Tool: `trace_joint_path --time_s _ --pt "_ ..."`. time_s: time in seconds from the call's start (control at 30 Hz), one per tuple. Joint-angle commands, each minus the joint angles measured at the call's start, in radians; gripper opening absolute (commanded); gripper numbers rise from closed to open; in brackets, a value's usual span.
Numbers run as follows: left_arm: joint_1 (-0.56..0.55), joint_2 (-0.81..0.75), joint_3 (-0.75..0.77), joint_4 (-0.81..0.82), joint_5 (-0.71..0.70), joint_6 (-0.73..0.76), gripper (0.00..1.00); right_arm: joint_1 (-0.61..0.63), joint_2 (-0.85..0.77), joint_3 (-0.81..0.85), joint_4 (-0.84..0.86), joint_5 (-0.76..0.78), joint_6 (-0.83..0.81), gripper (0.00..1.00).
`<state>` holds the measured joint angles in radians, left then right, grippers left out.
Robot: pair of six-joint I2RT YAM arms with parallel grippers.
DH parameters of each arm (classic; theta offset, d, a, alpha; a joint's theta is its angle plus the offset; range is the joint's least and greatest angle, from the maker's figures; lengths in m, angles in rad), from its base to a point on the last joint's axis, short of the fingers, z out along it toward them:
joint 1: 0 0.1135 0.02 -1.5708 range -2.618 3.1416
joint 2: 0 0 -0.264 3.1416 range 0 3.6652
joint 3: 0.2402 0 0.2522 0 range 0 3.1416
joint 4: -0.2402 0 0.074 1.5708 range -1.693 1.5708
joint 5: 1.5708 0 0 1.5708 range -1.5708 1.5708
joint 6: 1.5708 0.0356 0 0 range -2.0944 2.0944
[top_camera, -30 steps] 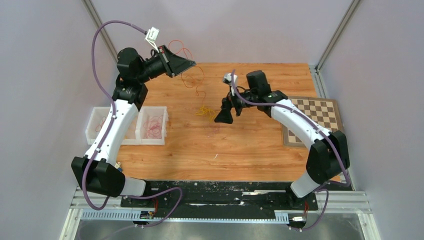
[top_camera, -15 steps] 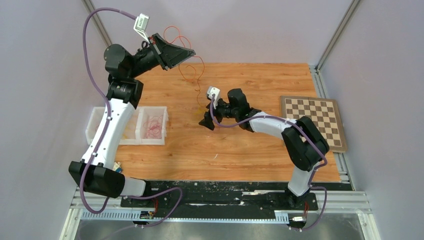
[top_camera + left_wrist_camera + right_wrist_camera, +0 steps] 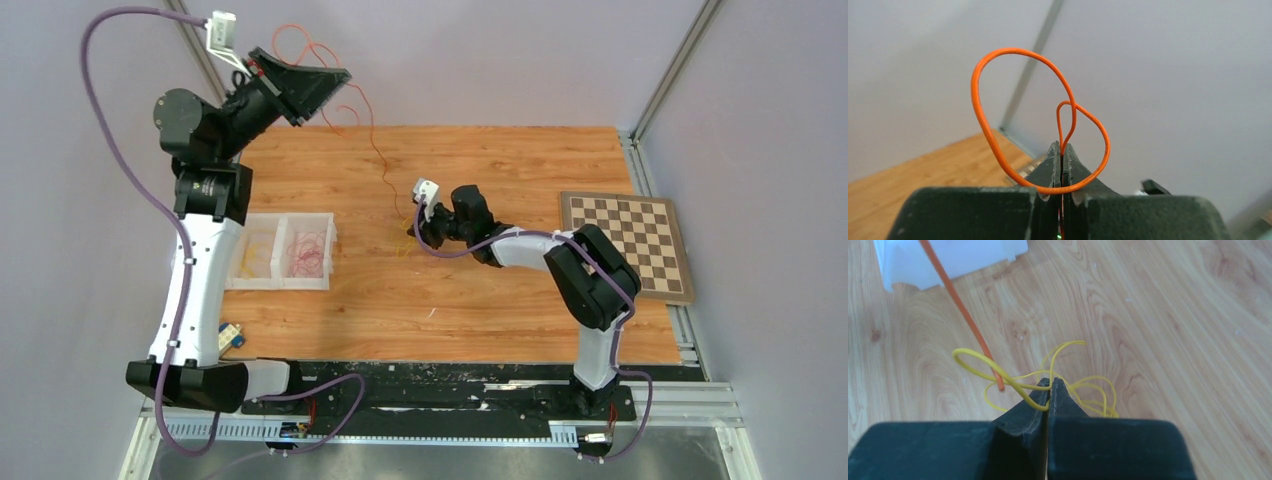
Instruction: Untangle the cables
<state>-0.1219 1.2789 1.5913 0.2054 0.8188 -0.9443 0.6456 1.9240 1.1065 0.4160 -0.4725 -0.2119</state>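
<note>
My left gripper point(image 3: 338, 76) is raised high at the back left and is shut point(image 3: 1062, 146) on an orange cable point(image 3: 979, 107), which loops above its tips. That orange cable point(image 3: 383, 160) hangs down to the table, and its free end point(image 3: 965, 320) lies over a yellow cable point(image 3: 973, 359). The yellow cable is a curly tangle point(image 3: 404, 226) on the wooden table. My right gripper point(image 3: 412, 228) sits low at this tangle, and its tips point(image 3: 1049, 383) are shut on a yellow strand.
A white three-compartment tray point(image 3: 281, 283) stands at the left; it holds yellow strings point(image 3: 255, 255) and pink-red strings point(image 3: 308, 252). Its corner point(image 3: 948, 260) shows just beyond the tangle. A chessboard point(image 3: 625, 240) lies at the right. A small blue object point(image 3: 228, 335) lies near the left base.
The left arm has risen and swung back to the left, drawing the orange cable upward. The right gripper has moved left onto the yellow tangle and closed on it.
</note>
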Motion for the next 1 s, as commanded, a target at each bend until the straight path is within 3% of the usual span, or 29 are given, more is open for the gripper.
trace_joint_path --time_s 0.0,0.23,0.33,0.57,0.77,0.87,0.97 --pt "0.074 -0.01 0.165 -0.149 -0.181 0.202 0.0 -0.039 -0.096 -0.063 -0.07 -0.022 -0.014 0.0" --pt "0.227 0.147 0.607 -0.486 -0.355 0.444 0.0 -0.114 -0.124 -0.081 -0.242 -0.07 0.001 0.0" --pt "0.244 0.153 0.642 -0.581 -0.362 0.52 0.0 -0.119 -0.142 -0.089 -0.274 -0.075 -0.006 0.0" --pt "0.293 0.025 0.382 -0.744 -0.412 0.759 0.0 -0.126 -0.218 -0.037 -0.384 -0.158 -0.003 0.0" --pt "0.463 -0.033 0.17 -0.764 -0.371 0.829 0.0 -0.13 -0.246 0.033 -0.579 -0.225 -0.049 0.0" --pt "0.539 -0.039 0.11 -0.771 -0.265 0.863 0.0 -0.131 -0.254 0.044 -0.631 -0.226 -0.065 0.0" --pt "0.583 -0.049 0.073 -0.768 -0.252 0.921 0.0 -0.134 -0.263 0.04 -0.658 -0.215 -0.069 0.0"
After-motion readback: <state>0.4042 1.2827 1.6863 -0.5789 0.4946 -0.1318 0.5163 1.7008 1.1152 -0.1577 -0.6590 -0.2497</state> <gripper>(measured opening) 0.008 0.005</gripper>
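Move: Down and far to the left of the left hand, which already holds the orange cable, lies the tray's left compartment: some 36 cm left, 4 cm ahead, 53 cm below. The middle compartment is about 26 cm left of that hand and the right one 13 cm, both 4 cm ahead at that depth. The right hand already pinches the yellow cable; the pink cable lies roughly 8 cm back, 5 cm right, 8 cm below it, the right compartment 24 cm left, 4 cm back. Swinging the hanging orange cable towards the tray's left compartment, the left hand travels about 25 cm left and 7 cm forward, first rising 11 cm, then sinking well below its starting height as the wrist turns counter-clockwise. The right hand keeps its pinch on the yellow cable, drawing it right and slightly down, then back and up, towards the pink cable, fingers tipping further down. ##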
